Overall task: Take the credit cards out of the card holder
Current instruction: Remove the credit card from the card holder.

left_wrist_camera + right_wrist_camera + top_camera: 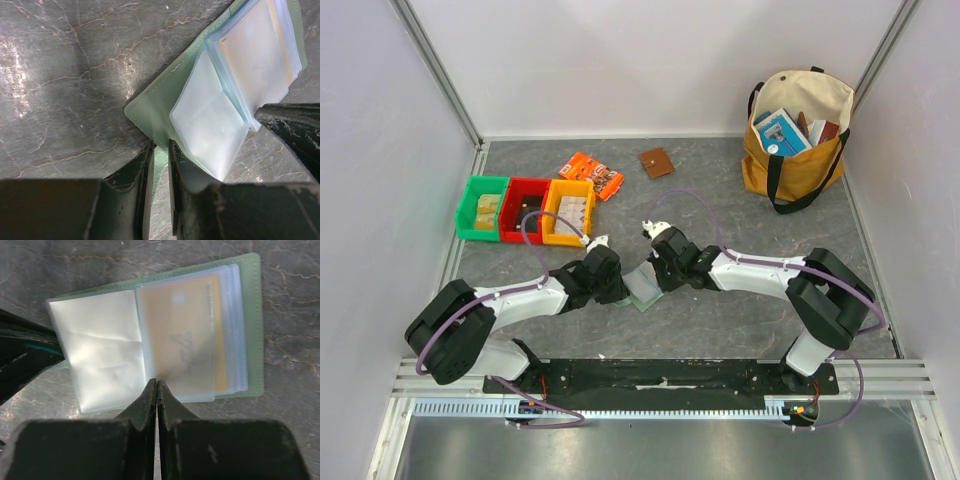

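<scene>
The card holder, pale green, lies open on the grey tabletop with its clear sleeves fanned out; it also shows in the top view and the left wrist view. A tan-orange credit card sits inside a sleeve on the right half. My left gripper is slightly open around the holder's green side tab. My right gripper is shut, its tips at the near edge of the sleeves by the fold. I cannot tell whether a sleeve is pinched between them. One of its fingers rests against the sleeve edge in the left wrist view.
Green, red and yellow bins stand at the back left. An orange printed packet and a brown square wallet lie behind the arms. A yellow tote bag stands at the back right.
</scene>
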`<state>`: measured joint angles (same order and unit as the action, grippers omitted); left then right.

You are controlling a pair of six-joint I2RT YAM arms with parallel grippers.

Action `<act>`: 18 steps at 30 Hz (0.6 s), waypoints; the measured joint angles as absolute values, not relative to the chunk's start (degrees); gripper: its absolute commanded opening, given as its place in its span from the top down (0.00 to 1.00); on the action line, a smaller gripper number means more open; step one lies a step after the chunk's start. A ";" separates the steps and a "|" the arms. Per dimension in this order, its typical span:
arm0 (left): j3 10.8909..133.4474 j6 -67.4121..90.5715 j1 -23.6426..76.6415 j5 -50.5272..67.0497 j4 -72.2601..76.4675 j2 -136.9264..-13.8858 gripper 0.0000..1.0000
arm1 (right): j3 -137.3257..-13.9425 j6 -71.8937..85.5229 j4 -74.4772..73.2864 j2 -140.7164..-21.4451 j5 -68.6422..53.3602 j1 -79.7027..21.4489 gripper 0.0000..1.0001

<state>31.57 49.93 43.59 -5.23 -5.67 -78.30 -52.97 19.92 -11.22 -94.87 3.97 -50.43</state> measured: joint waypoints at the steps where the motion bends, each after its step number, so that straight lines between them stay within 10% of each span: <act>1: 31.44 50.06 43.57 -5.04 -5.39 -78.30 0.76 | -53.06 19.90 -11.20 -94.87 3.38 -50.61 0.93; 9: 30.76 50.83 43.57 -4.32 -3.81 -78.30 0.76 | -53.30 20.05 -11.64 -94.13 6.33 -51.51 0.39; 18: 30.55 51.00 43.57 -4.16 -3.25 -78.30 0.76 | -53.30 20.78 -13.43 -93.47 15.09 -51.46 0.21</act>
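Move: The credit card lies in its clear pocket in the open card holder, its middle about 4 cm ahead of the right fingertips, 1 cm to their left and 1 cm below. The empty clear page lies about 5 cm left of the right hand and 1 cm ahead; the holder's green strap is some 9 cm left and 5 cm back. From the left hand the card lies about 6 cm ahead and 7 cm to the right, at roughly the same height. The card pocket is let go by the right fingers, which rest shut on its near edge at first: the hand shifts barely 1 cm left, then rises about 1 cm and swings back to the right and forward, nearly 3 cm from its leftmost point, opening wide over the near edge of the holder. The left hand stays at the strap corner, fingers nearly shut. ##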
